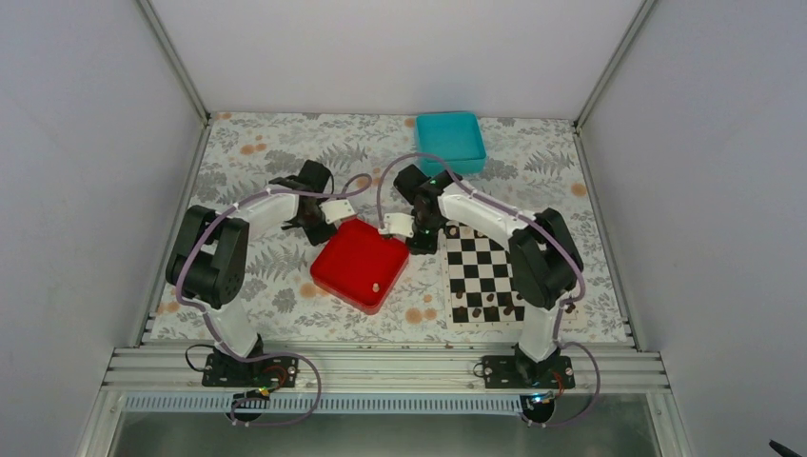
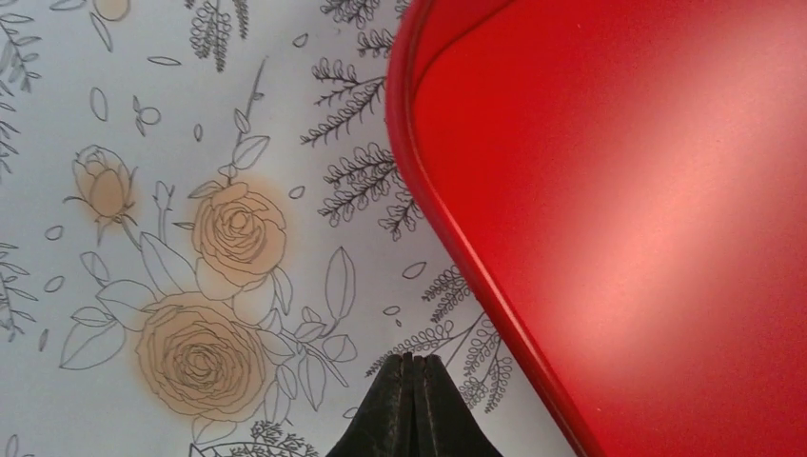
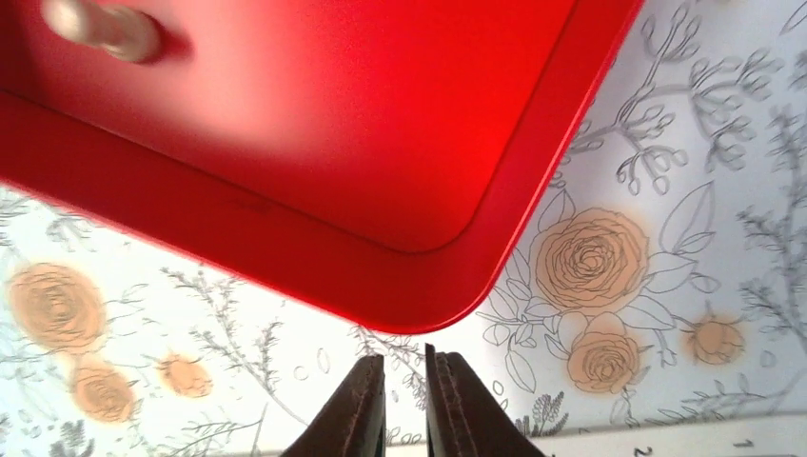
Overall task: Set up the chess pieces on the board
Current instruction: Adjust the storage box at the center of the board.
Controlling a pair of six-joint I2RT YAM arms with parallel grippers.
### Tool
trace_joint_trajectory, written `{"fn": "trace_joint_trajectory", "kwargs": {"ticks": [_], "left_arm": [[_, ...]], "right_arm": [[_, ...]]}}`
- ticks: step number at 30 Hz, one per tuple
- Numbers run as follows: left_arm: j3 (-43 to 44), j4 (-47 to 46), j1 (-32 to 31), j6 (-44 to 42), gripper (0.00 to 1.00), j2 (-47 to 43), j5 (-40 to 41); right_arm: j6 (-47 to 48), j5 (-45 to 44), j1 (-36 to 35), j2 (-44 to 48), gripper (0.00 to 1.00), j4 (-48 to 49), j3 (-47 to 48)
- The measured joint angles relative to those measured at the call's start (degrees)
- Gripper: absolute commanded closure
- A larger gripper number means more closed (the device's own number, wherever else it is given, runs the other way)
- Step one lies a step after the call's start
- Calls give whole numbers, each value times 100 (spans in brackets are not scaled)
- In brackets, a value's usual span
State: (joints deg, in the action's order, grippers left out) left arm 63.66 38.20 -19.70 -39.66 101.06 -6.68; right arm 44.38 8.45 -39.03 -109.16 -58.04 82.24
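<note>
One pale chess piece (image 1: 375,286) lies in the red tray (image 1: 343,255) near its front corner; it also shows blurred in the right wrist view (image 3: 100,27). The checkered board (image 1: 479,257) lies right of the tray, with a few dark pieces on its near rows. My left gripper (image 1: 319,231) is shut and empty (image 2: 412,360), over the cloth just off the tray's left rim (image 2: 447,228). My right gripper (image 1: 423,248) hangs between tray and board, its jaws a narrow gap apart and empty (image 3: 404,364), facing a tray corner (image 3: 419,305).
A teal tray (image 1: 450,140) stands at the back, behind the right arm. The board's pale border with printed numbers shows at the bottom right of the right wrist view (image 3: 685,440). Flowered tablecloth (image 1: 257,152) covers the table; grey walls close in three sides.
</note>
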Motion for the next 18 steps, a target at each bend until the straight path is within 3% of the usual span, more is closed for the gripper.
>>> {"fn": "trace_joint_trajectory", "kwargs": {"ticks": [3, 4, 6, 9, 11, 13, 18], "left_arm": [[-4, -94, 15, 0, 97, 0, 2], [-4, -151, 31, 0, 92, 0, 9], [-7, -271, 79, -22, 71, 0, 107], [50, -391, 267, -81, 30, 2, 269], [199, -415, 483, -92, 19, 4, 352], [365, -595, 660, -72, 1, 4, 490], [409, -992, 848, -26, 0, 4, 852]], "right_arm": [[-116, -13, -192, 323, 55, -81, 31], [-184, -20, -280, 389, 49, -138, 90], [-286, -44, -511, 437, 41, -240, 308], [-420, -146, -938, 339, 32, -380, 699], [-516, -175, -1176, 184, 28, -442, 925], [-586, -216, -1375, -33, 28, -457, 1078], [-732, -319, -1604, -570, 30, -459, 1176]]}}
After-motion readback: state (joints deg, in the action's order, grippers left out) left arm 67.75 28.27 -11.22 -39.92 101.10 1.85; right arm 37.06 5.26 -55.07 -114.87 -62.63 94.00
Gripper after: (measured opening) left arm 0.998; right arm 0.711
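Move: The right hand's next target is the lone white chess piece in the red box, roughly 8 cm back, 10 cm to its left and 4 cm below. The box's middle lies about 3 cm back and 13 cm left, its right-hand corner just 3 cm left and level. The chessboard's middle is some 18 cm right and 4 cm back. From the left hand, the piece is about 11 cm back, 12 cm right. Over the rim and into the red box heads the right hand, towards the white piece: about 9 cm left and 5 cm back, arching up some 5 cm then sinking most of that again, its fingers opening wide. The left hand backs away from the box's far-left side, some 8 cm forward, 6 cm left and 4 cm up, opening fully as its fingertips swing forward about 15 degrees. ##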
